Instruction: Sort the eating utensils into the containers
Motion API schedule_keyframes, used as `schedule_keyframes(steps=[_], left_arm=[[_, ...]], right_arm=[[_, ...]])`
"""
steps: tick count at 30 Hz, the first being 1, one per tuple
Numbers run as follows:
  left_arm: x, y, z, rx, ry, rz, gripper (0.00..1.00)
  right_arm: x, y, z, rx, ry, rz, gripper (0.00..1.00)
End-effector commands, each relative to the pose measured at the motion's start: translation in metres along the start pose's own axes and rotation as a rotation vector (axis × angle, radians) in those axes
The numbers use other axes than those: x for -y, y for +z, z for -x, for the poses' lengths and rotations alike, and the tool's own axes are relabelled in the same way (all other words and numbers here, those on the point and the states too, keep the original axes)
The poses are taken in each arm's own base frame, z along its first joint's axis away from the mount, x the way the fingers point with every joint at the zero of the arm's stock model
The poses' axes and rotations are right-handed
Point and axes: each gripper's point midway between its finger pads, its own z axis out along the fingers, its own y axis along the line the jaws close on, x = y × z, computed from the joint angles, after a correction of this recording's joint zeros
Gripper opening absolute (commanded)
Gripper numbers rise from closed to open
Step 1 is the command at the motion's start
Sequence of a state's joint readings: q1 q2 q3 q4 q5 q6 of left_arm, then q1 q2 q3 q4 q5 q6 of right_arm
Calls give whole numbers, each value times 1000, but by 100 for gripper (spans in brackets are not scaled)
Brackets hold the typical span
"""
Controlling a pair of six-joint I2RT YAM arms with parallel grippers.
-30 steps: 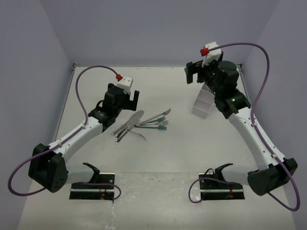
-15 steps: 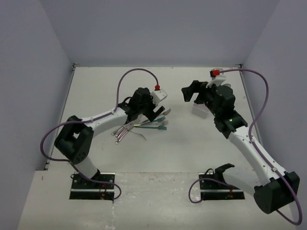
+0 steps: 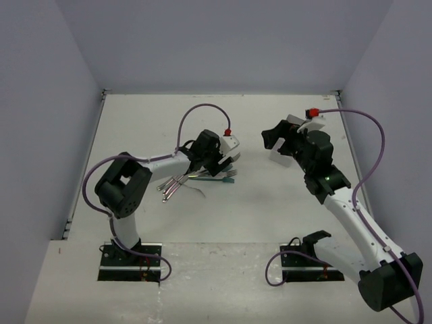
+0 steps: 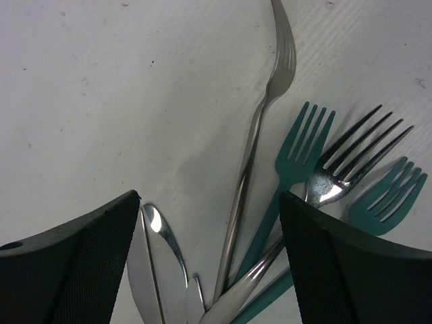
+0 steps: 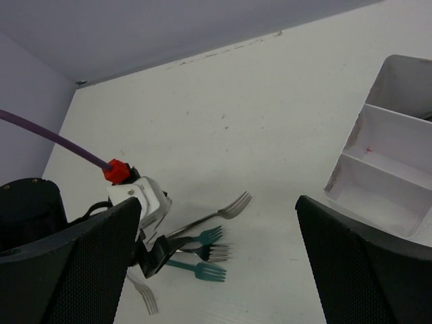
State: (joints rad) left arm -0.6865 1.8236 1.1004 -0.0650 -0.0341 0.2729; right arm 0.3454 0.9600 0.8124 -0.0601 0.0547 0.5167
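Observation:
The eating utensils (image 3: 183,181) lie in a fanned pile left of the table's middle. My left gripper (image 3: 220,162) is down over the pile, open. Its jaws straddle the handles of a long silver fork (image 4: 270,101), a teal fork (image 4: 300,145) and another silver fork (image 4: 337,175). Silver knives (image 4: 158,270) lie by the left finger (image 4: 81,263), and a second teal fork (image 4: 385,199) by the right one. My right gripper (image 3: 278,138) hangs open and empty above the table. The containers (image 5: 391,155), one white box with three compartments, stand to its right, empty as far as the right wrist view shows.
Lilac walls close the table at the back and on both sides. The left arm's purple cable (image 3: 196,115) arcs above the pile. One silver fork (image 5: 145,297) sticks out at the pile's near side. The box (image 3: 277,156) is mostly hidden behind my right gripper in the top view.
The left arm swung right and lowered its gripper onto the pile, and its jaws narrowed a little. The right gripper dropped and moved toward the near side, in front of the box.

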Motion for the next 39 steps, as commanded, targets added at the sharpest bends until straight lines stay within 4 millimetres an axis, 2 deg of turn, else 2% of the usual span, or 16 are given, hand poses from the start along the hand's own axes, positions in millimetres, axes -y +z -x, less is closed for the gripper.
schedule_keyframes(steps=[1, 6, 9, 10, 11, 15, 17, 19, 21, 23, 25, 26, 28, 30, 33, 39], left_arm=[[-8, 11, 19, 43, 10, -7, 85], [-7, 19, 8, 16, 24, -1, 77], [-8, 26, -1, -25, 27, 10, 61], [-8, 28, -2, -32, 29, 6, 50], [-6, 30, -4, -41, 27, -4, 45], [4, 29, -2, -19, 35, -57, 33], [6, 25, 3, 6, 46, -75, 19], [2, 20, 14, 47, 40, -60, 0], [-3, 13, 32, 110, 24, -38, 0], [-11, -6, 62, 231, -20, -7, 0], [-15, -32, 96, 367, -88, 0, 0], [-15, -42, 107, 413, -109, -6, 0], [-16, -71, 132, 533, -148, -7, 0], [-18, -97, 148, 612, -195, 8, 0], [-10, -121, 166, 667, -217, -45, 0], [5, -145, 183, 671, -325, -93, 0]], right_arm=[[3, -3, 3, 16, 11, -14, 99], [8, -2, 0, 3, -6, -36, 99], [7, -3, 0, 3, -17, -29, 99], [8, -3, -1, 0, -20, -31, 99], [9, -3, -2, 0, -19, -34, 99], [13, -4, -3, -2, -21, -55, 99], [15, -4, -4, -5, -20, -65, 99], [16, -4, -9, -22, 4, -68, 99], [13, -1, -17, -44, 29, -52, 99], [8, 4, -27, -73, 61, -11, 99], [-4, 7, -40, -117, 98, 62, 99], [-13, 9, -36, -101, 104, 113, 99], [-20, 13, -47, -138, 124, 156, 99], [-29, 15, -47, -131, 110, 199, 99], [-54, 15, -49, -125, 71, 281, 99], [-104, 9, -33, -62, 32, 479, 96]])
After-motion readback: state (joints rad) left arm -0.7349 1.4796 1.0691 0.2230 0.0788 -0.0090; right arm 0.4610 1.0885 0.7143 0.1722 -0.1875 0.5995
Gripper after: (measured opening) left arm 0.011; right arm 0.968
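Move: Just under the left hand's open fingers, some 3 cm down and 1 cm ahead and right, lies the silver fork farthest out. From that hand a teal fork and the black-silver fork lie about 3 cm back, the second teal fork roughly 5 cm back and 1 cm left, the knives 12 cm left and 2 back. From the right hand the silver fork is around 15 cm left, 4 ahead and 25 below; the container is about 13 ahead and 10 right. Sinking about 3 cm onto the silver fork, the left hand shuts its fingers on it near the middle, then lifts it fast, over 20 cm, edging right while its fingers swing some 40 degrees towards level and rightward. The right hand, still open and empty, eases down, then swings about 9 cm left towards the raised fork, turning some 20 degrees counter-clockwise and rising slightly at the end. ##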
